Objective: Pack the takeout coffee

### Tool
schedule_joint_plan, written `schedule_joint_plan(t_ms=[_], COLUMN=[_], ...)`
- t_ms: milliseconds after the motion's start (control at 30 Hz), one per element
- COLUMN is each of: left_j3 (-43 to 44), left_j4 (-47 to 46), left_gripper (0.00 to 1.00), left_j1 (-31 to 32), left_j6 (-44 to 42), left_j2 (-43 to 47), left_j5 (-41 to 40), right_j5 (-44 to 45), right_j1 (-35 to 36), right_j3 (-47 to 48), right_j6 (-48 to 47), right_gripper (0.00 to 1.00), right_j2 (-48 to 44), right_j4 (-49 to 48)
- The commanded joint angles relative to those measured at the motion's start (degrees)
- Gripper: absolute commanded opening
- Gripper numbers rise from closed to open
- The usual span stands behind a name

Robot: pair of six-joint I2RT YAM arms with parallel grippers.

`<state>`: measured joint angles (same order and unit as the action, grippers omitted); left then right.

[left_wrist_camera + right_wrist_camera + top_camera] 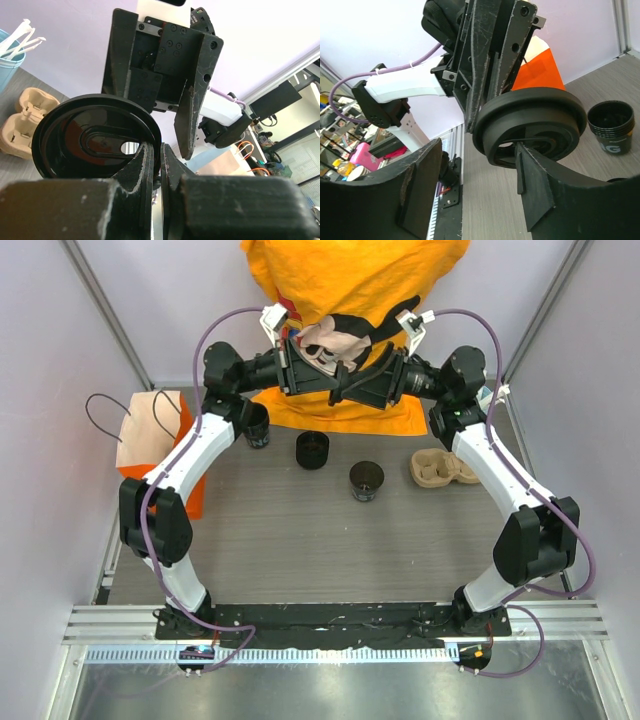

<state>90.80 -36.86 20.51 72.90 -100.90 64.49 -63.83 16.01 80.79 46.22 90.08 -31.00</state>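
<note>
High over the table's back, my left gripper (pixel 161 147) is shut on the rim of a round black lid (pixel 95 135), holding it on edge. My right gripper (pixel 475 160) faces it and stands open. One of its fingers (pixel 535 185) lies against the lid (pixel 530 120) and the other is well off to the side. In the top view both grippers, left (pixel 300 365) and right (pixel 365 375), meet in front of an orange cloth's cartoon print (pixel 335 340). The small black cup of the takeout coffee (pixel 367 480) stands open and lidless mid-table. The orange paper bag (pixel 150 435) stands at the left.
A stack of printed black cups (pixel 258 430) stands by the left arm, and a short black round stack (pixel 312 450) lies right of it. A brown cup carrier (pixel 443 468) lies at the right. A blue cup of stirrers (pixel 7 55) stands beyond it. An orange cloth hangs at the table's back.
</note>
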Motion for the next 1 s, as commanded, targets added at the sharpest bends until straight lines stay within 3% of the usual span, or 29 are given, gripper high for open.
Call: schedule_joint_plan(t_ms=[0,333,700,967], left_j3=[0.07,0.07,0.25,0.34], left_j4=[0.04,-0.49,-1.98,-2.69], left_gripper=[0.00,0.00,0.00,0.01], left_j1=[-0.03,0.14,0.49,1.02], left_j6=[-1.98,-1.36,0.13,0.83], left_j2=[0.00,-0.08,-0.52,-0.61], left_j5=[-0.07,-0.59,-0.68,-0.68], right_j5=[-1.03,-0.33,0.20,0.64], right_j1=[0.43,0.43,1.22,1.92], right_j3=[1.04,-0.73,0.24,0.77], right_j6=[4.75,8.54,8.54,7.22], right_gripper=[0.63,0.45,0.41,0.31], right_j2=[-3.16,-2.28,-0.17,0.88], right_j4=[-8.36,-14.08,-14.17,-12.50])
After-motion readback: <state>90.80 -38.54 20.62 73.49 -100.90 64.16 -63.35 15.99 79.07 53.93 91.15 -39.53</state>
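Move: About 4 cm ahead of the left hand and level with it lies the middle of the black lid, which the left fingers already grip by the rim. From the right hand it is some 3 cm ahead, 2 cm to the left and 1 cm higher. The coffee cup stands far below, roughly 4 cm back, 5 cm right and 37 cm down from the right hand. The black stack lies 6 cm ahead, 8 cm left and as far below. Closing around the lid's near rim, right beside the left fingertips, the right fingers narrow their gap to about half without shutting. The right hand itself stays within about 1 cm of its place, edging back and up, then easing forward and down again. The left hand holds still, keeping its pinch on the rim. ##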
